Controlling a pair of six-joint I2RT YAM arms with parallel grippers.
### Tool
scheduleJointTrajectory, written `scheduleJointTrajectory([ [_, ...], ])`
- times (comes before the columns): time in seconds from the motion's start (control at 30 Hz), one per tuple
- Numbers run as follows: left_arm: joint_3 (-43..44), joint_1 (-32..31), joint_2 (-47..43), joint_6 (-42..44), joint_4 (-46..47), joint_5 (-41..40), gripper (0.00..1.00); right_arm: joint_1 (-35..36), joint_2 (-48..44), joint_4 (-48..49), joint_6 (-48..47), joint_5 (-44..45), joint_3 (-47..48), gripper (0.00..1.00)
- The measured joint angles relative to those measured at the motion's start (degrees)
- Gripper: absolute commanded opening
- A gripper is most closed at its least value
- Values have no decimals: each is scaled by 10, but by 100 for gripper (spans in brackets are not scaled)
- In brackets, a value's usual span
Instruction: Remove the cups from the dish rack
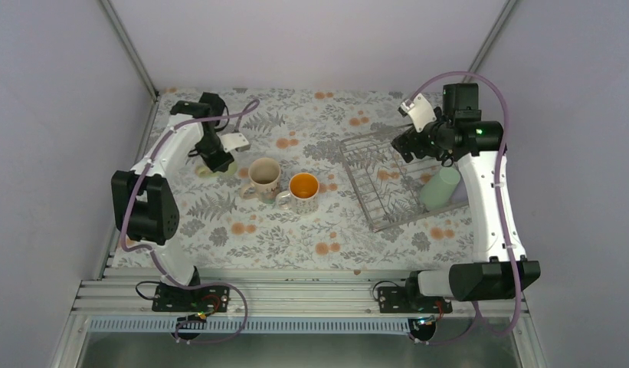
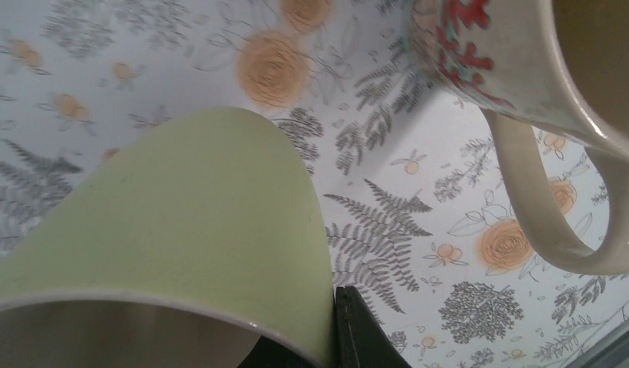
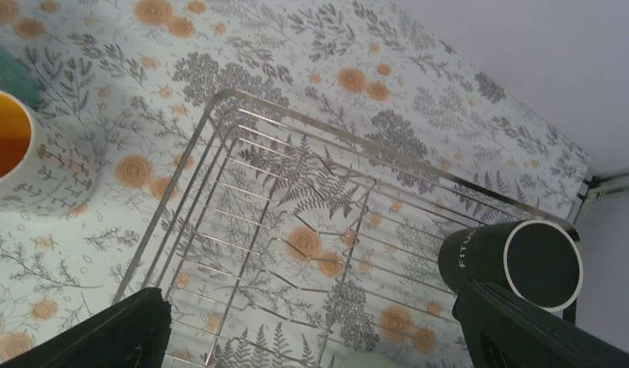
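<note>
My left gripper (image 1: 217, 161) is shut on the rim of the pale green mug (image 2: 181, 222), down at the table's far left; one dark finger (image 2: 365, 330) presses on the mug's outer wall. Just to its right stand the cream patterned mug (image 1: 263, 178) and the patterned mug with the orange inside (image 1: 303, 189), both upright on the cloth. My right gripper (image 3: 319, 337) hangs open above the dish rack (image 1: 372, 180). In the rack a black mug (image 3: 518, 261) sits tipped over, its base showing, close to the right finger, and a green tumbler (image 1: 440, 188) lies near the rack's right side.
A floral cloth (image 1: 296, 230) covers the table. Grey walls close in at the back and on both sides. The right arm's link (image 1: 491, 199) stands beside the rack's right edge.
</note>
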Motion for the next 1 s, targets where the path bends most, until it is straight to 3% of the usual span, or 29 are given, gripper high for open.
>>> scheduleJointTrajectory([
  [0.23, -80, -40, 0, -10, -1, -18, 2, 0, -1, -1, -2, 22, -14, 97],
  [0.8, -101, -40, 9, -26, 21, -38, 2, 0, -16, 2, -13, 49, -35, 98],
  [1.0, -89, -41, 20, -29, 21, -28, 17, 0, -18, 6, -13, 49, -45, 98],
])
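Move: The light green cup, still pinched by its right-hand wall in the left fingers, goes to bare tablecloth about 4 cm back, 2 cm left and 13 cm below that hand. The beige mug stands roughly 10 cm to the hand's right and 3 cm back, its middle some 8 cm lower; the orange-lined cup is another 10 cm right of the mug and 3 cm nearer. From the right hand, the spot lies about 45 cm left, 5 cm back and 30 cm down. The light green cup is carried down about 5 cm and back some 3–4 cm beside the beige mug's handle, the left fingertips tipping back slightly towards the base. Most of this comes quickly, then the left hand eases down the last centimetre and settles, keeping its pinch on the wall. The open right hand sinks about 2 cm over the rack, drifting a little right. ##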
